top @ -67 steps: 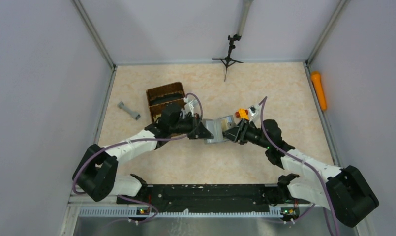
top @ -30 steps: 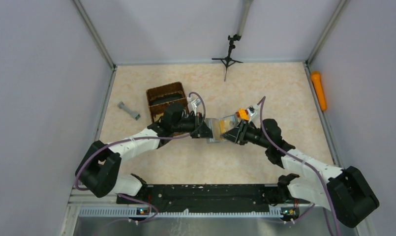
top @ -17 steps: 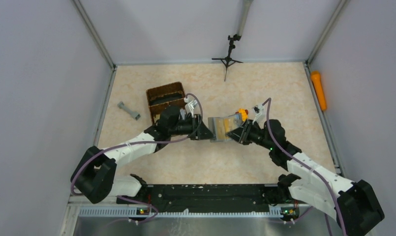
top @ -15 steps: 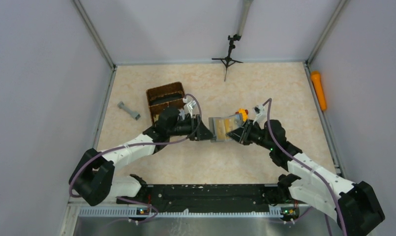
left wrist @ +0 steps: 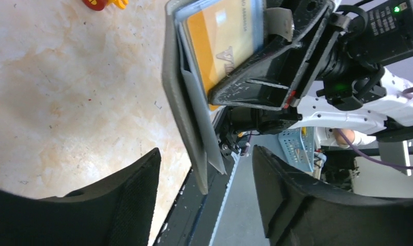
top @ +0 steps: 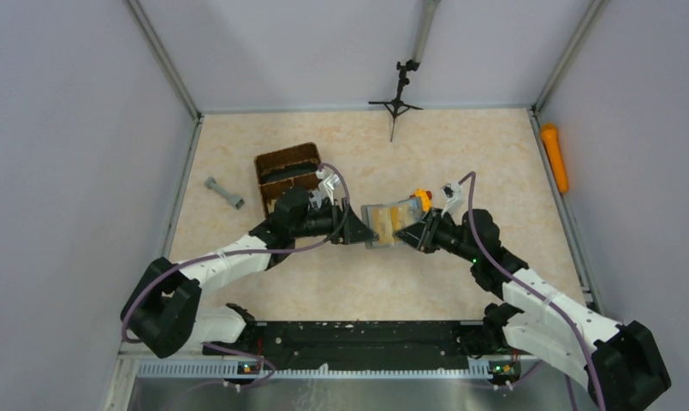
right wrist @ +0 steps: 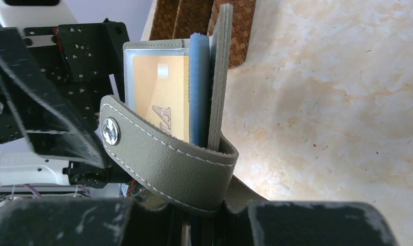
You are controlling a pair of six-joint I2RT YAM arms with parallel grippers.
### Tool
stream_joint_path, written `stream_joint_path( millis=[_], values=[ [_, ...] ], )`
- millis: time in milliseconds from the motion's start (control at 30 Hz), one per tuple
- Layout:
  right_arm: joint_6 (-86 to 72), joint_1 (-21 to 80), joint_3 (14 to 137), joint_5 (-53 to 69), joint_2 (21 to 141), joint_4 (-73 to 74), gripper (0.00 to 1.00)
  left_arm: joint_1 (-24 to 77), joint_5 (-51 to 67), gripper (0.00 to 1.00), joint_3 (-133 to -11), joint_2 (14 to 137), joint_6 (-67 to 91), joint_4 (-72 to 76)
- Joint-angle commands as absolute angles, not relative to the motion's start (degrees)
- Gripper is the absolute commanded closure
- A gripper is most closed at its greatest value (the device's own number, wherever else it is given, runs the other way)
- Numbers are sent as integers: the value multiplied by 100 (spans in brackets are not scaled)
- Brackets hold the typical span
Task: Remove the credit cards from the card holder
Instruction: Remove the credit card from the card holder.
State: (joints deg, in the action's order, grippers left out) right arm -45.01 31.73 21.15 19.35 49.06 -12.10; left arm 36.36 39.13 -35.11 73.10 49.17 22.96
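Observation:
The grey card holder [top: 382, 224] is held upright above the table's middle, with my right gripper [top: 409, 229] shut on its strap end. In the right wrist view the card holder [right wrist: 218, 77] stands on edge between the jaws of my right gripper [right wrist: 209, 205], its snap strap [right wrist: 168, 164] looped across the front. A yellow credit card [right wrist: 160, 92] shows in its clear pocket. My left gripper [left wrist: 205, 151] is open. A corner of the card holder [left wrist: 186, 118] sits between its fingers [left wrist: 132, 200], touching neither. The same credit card [left wrist: 222, 41] shows in this view too.
A brown wicker basket [top: 288, 175] stands behind the left arm, with a grey dumbbell-shaped piece [top: 224, 193] to its left. An orange toy brick [top: 422, 198] lies just behind the right gripper. An orange cylinder [top: 555, 157] lies along the right wall, and a small tripod [top: 397, 101] stands at the back.
My left gripper has opened and let go of the card holder, rising slightly. The right gripper has closed on the card holder.

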Motion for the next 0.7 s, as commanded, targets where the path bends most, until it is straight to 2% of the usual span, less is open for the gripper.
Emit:
stream_joint_path(
  millis=[0, 67, 233, 300, 333, 433, 467, 533, 667],
  values=[
    [-4495, 3199, 2373, 2091, 4722, -1700, 87, 3619, 3968, 48, -3620, 7470, 4900, 2595],
    [-4498, 3199, 2373, 2128, 4736, -1718, 87, 3605, 4024, 63, -3638, 7544, 4969, 2701],
    [-4472, 3199, 2370, 2143, 4699, -1660, 87, 3544, 4117, 87, -3537, 7646, 5175, 3072],
    [-4370, 3199, 2413, 2123, 4656, -1573, 83, 3514, 4146, 100, -3500, 7649, 5238, 3154],
    [-4313, 3199, 2447, 2096, 4626, -1439, 79, 3489, 4160, 100, -3475, 7653, 5265, 3186],
    [-4105, 3199, 2625, 1787, 4562, -913, 53, 3423, 4224, 100, -3409, 7620, 5323, 3289],
    [-4009, 3199, 2731, 1603, 4555, -628, 47, 3406, 4239, 100, -3399, 7602, 5333, 3302],
    [-3780, 3199, 2962, 1243, 4555, -104, 42, 3385, 4261, 100, -3401, 7591, 5344, 3313],
    [-3294, 3199, 3357, 461, 4447, 803, 40, 3371, 4262, 100, -3362, 7572, 5352, 3338]
  ],
)
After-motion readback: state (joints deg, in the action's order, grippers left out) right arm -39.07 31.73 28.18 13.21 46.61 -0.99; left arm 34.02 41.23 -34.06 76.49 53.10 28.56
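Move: The open left fingers straddle the left edge of the raised card holder, whose middle lies about 5 cm to the left hand's right and 2 cm ahead, nearly level. The right hand already grips its strap side; the holder's middle is some 3 cm to this hand's left and 2 cm ahead. The toy car lies on the table roughly 7 cm right, 8 cm ahead and 14 cm below the right hand. Dipping about 1 cm and easing slightly forward, the left hand shuts its fingers and pinches the holder's left edge. The right hand first keeps its grip almost without moving, then opens to a bit over half, lets go of the strap side, and draws off some 3 cm up, right and forward with a small tilt, its fingers still around that edge. ##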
